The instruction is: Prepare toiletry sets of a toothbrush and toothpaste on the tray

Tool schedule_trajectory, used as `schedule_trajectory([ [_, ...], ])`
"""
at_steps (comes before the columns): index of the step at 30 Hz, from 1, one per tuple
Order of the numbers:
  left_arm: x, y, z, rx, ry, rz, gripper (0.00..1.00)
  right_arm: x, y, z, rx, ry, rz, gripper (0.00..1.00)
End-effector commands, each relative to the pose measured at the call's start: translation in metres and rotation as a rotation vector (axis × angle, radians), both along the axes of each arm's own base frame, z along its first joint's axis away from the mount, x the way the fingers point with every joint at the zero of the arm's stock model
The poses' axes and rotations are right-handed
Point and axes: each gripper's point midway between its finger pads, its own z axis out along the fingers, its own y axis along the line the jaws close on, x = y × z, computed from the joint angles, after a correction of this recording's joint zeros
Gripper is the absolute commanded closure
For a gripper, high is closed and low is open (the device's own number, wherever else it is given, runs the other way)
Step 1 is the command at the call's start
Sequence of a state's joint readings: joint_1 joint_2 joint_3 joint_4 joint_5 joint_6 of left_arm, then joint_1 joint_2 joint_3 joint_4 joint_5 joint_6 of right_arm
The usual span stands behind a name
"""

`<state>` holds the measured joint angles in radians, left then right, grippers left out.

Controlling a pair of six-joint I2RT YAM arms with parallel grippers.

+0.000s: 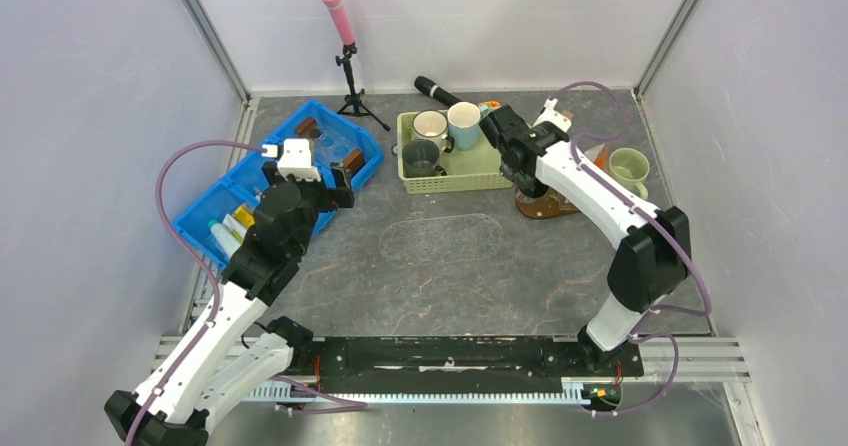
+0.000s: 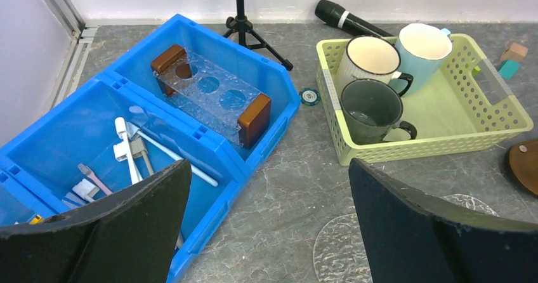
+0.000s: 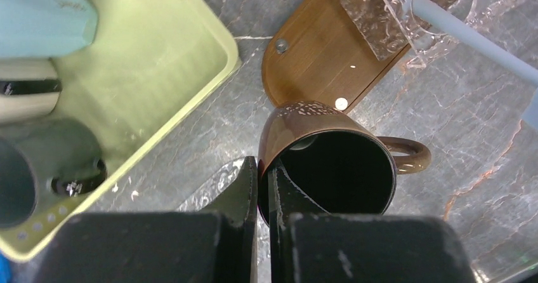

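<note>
The dark-brown wooden tray (image 1: pixel 566 208) lies right of the green basket; it also shows in the right wrist view (image 3: pixel 311 61) and at the left wrist view's edge (image 2: pixel 526 165). My right gripper (image 1: pixel 522 178) (image 3: pixel 263 169) is shut on the rim of a brown mug (image 3: pixel 330 162), held at the tray's near end. Pale toothbrushes (image 2: pixel 130 146) lie in the blue bin (image 1: pixel 225 191). Toothpaste tubes (image 1: pixel 240 218) lie in a nearer compartment, partly hidden by my left arm. My left gripper (image 1: pixel 340 181) (image 2: pixel 269 188) is open and empty, just right of the bin.
A pale green basket (image 1: pixel 455 174) holds three mugs. A clear brush holder with brown ends (image 2: pixel 212 92) sits in the bin's far compartment. A clear oval plate (image 1: pixel 440 238) lies mid-table. A green mug (image 1: pixel 628 169), a black microphone (image 1: pixel 438 91) and a pink microphone stand (image 1: pixel 345 56) are at the back.
</note>
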<state>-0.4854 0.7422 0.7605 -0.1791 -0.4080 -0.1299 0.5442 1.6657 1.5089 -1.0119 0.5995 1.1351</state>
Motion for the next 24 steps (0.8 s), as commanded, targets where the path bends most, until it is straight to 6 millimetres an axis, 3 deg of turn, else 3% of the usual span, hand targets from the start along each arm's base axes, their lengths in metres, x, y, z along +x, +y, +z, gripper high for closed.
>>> schedule_trajectory([
  [1,-0.002,0.000,0.025,-0.071,-0.066,0.002,0.00,0.014,-0.015,-0.002,-0.025,-0.061,-0.209,1.00],
  [7,-0.005,0.001,0.029,-0.078,-0.081,0.000,0.00,0.021,-0.026,-0.016,-0.041,-0.024,-0.290,1.00],
  [15,-0.006,0.001,0.030,-0.077,-0.086,-0.002,0.00,0.032,-0.047,-0.018,-0.047,-0.027,-0.356,1.00],
  [24,-0.005,0.000,0.029,-0.075,-0.084,-0.002,0.00,0.035,-0.056,-0.035,-0.030,0.022,-0.392,1.00],
])
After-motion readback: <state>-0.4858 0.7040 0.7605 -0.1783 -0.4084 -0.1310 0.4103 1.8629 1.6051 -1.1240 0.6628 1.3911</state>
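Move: The brown mug already hangs from my right fingers. The bare left end of the wooden tray lies about 5 cm to my right, 3 cm ahead and 15 cm below. The clear rack is some 10 cm farther right than that end, and the light-green mug is roughly 25 cm to my right and 7 ahead. The basket's middle is about 15 cm left and 12 ahead. From my left hand, that tray end is about 46 cm right, 9 ahead and 26 down. With my right fingers still shut on the brown mug's rim, I first lower it some 4 cm while easing forward, then swing it about 5 cm to the right and a little farther forward, over the tray's bare left end beside the clear rack. My wrist turns about 20 degrees clockwise along the way. ##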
